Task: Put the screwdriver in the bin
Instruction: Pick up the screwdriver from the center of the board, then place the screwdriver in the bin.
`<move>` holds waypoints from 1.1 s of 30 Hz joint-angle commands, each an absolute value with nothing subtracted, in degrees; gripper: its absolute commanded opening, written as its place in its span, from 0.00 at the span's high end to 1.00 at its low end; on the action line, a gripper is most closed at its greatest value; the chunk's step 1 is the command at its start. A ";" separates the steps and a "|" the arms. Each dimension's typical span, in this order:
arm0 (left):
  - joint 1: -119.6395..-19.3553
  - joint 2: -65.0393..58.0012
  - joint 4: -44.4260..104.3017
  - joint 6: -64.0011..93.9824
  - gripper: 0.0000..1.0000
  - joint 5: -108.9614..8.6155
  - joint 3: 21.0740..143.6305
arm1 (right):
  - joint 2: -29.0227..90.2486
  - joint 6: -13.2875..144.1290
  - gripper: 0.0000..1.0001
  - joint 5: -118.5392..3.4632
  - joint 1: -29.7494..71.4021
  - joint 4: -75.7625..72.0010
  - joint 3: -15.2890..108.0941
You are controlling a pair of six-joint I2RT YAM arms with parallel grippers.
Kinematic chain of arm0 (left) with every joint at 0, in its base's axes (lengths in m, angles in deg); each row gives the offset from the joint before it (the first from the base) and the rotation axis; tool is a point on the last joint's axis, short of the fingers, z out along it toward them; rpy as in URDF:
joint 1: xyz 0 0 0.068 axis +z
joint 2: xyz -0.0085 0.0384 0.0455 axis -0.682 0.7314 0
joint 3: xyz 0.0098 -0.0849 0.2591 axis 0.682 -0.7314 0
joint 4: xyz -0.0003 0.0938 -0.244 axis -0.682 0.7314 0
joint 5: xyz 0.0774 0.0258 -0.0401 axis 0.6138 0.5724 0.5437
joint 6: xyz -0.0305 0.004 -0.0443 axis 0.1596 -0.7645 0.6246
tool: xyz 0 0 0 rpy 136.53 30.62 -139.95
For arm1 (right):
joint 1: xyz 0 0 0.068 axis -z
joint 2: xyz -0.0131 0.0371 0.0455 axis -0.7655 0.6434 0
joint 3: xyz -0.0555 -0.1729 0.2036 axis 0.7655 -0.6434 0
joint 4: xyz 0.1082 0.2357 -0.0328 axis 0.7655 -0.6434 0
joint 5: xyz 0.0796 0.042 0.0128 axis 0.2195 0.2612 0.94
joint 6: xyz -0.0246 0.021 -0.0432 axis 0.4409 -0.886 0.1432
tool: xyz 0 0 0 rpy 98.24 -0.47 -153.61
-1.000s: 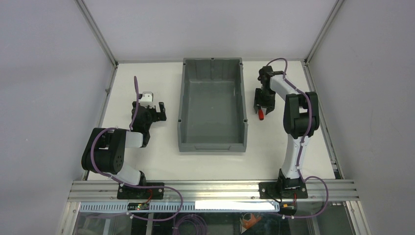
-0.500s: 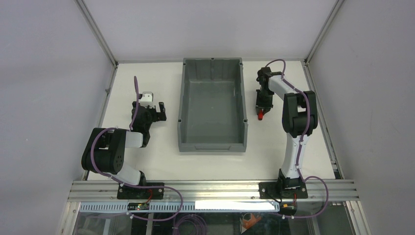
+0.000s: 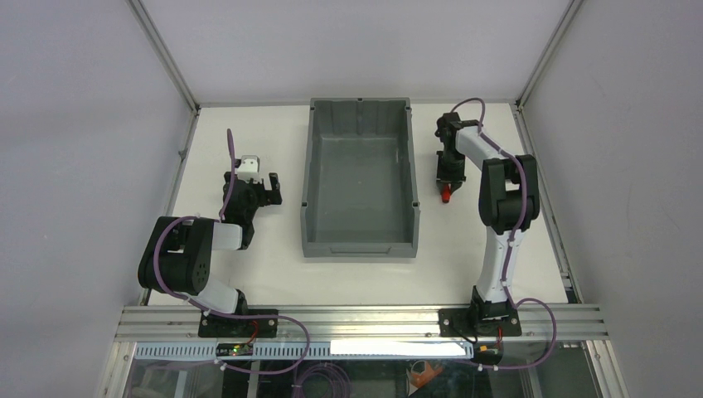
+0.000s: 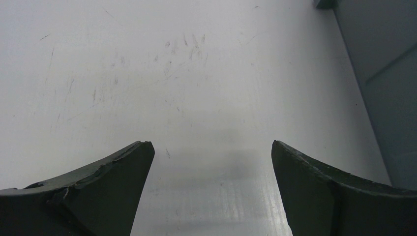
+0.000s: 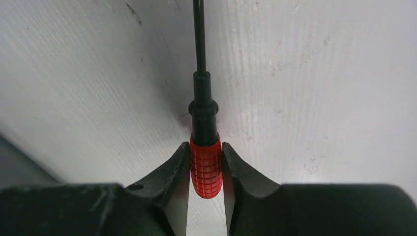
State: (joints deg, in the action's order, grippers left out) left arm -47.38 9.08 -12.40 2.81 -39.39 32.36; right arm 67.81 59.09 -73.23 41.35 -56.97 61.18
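The screwdriver (image 5: 205, 167) has a red gridded handle and a thin black shaft pointing away from the wrist camera. My right gripper (image 5: 205, 147) is shut on that handle, both fingers pressed against its sides, low over the white table. From above, the right gripper (image 3: 448, 184) is just right of the bin (image 3: 308, 166), with the red handle (image 3: 446, 196) showing below it. The dark grey bin is empty. My left gripper (image 4: 211, 147) stands open over bare table, left of the bin, holding nothing; from above the left gripper (image 3: 250, 189) sits near the bin's left wall.
The bin's right wall (image 3: 414, 174) is close beside the right gripper. A corner of the bin (image 4: 388, 88) shows at the right of the left wrist view. Grey enclosure walls and metal frame rails (image 3: 166, 58) border the table.
The right gripper's fingers have closed in on the screwdriver's red handle. The left arm has not moved.
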 commanded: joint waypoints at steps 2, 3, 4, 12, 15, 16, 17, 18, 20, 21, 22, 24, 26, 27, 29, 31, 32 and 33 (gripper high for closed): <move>-46.78 7.27 -13.98 3.26 0.01 -40.24 32.18 | 59.52 59.56 0.99 -76.46 41.69 -59.65 64.81; -46.78 7.29 -14.03 3.25 0.01 -40.24 32.16 | 58.83 59.46 1.00 -76.70 41.69 -60.05 65.01; -46.78 7.23 -14.02 3.26 0.01 -40.24 32.16 | 58.06 59.44 1.00 -76.97 41.75 -60.53 65.45; -46.78 7.28 -14.01 3.28 0.01 -40.24 32.16 | 52.43 59.49 1.00 -78.10 41.69 -63.75 69.46; -46.78 7.27 -14.01 3.27 0.01 -40.24 32.16 | 50.70 59.41 1.00 -77.93 41.69 -64.77 71.33; -46.78 7.29 -13.97 3.24 0.01 -40.24 32.16 | 50.28 59.38 1.00 -77.76 41.69 -65.21 72.10; -46.78 7.30 -14.04 3.24 0.01 -40.24 32.16 | 49.90 59.37 1.00 -77.43 41.69 -65.71 72.85; -46.78 7.30 -14.02 3.26 0.01 -40.26 32.16 | 49.56 59.38 1.00 -77.17 41.61 -66.16 73.81; -46.78 7.28 -14.05 3.31 0.01 -40.24 32.16 | 48.95 59.36 1.00 -76.62 41.54 -67.04 75.51; -46.78 7.25 -14.00 3.28 0.01 -40.24 32.16 | 48.67 59.32 1.00 -76.29 41.45 -67.39 76.34; -46.78 7.28 -14.01 3.30 0.01 -40.24 32.16 | 48.44 59.32 1.00 -75.87 41.39 -67.79 77.13; -46.78 7.27 -14.01 3.24 0.01 -40.24 32.16 | 47.93 59.13 1.00 -75.02 41.16 -68.47 78.88; -46.78 7.29 -13.97 3.25 0.01 -40.24 32.20 | 47.38 58.79 1.00 -74.02 40.81 -68.96 80.69; -46.78 7.25 -13.96 3.27 0.01 -40.24 32.16 | 47.23 58.70 1.00 -73.53 40.68 -69.23 81.24; -46.78 7.25 -14.01 3.28 0.01 -40.24 32.16 | 46.85 58.39 1.00 -72.63 40.04 -69.75 83.15; -46.78 7.29 -14.01 3.30 0.01 -40.24 32.16 | 46.67 58.12 1.00 -71.67 39.51 -70.28 84.78; -46.82 7.27 -14.01 3.31 0.01 -40.24 32.16 | 46.65 57.99 1.00 -71.26 38.97 -70.54 85.60; -46.78 7.27 -14.01 3.27 0.01 -40.24 32.16 | 46.57 57.82 1.00 -70.98 38.58 -70.73 86.36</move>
State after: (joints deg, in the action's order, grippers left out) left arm -47.38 9.08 -12.40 2.81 -39.39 32.36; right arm 49.95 58.67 -73.87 40.37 -69.27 81.44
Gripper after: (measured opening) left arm 0.992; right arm 0.284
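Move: The right hand already has the screwdriver's red handle pinched low over the table, the tool's middle some 3 cm ahead of the hand and level with it. The bin's middle lies about 25 cm to that hand's left and some 2 cm ahead, about 4 cm higher. From the idle left hand the bin's middle is roughly 31 cm to the right, about level fore and aft, 2 cm higher. The right arm lifts the held screwdriver about 20 cm almost straight up, fingertips swinging forward some 25 degrees. ##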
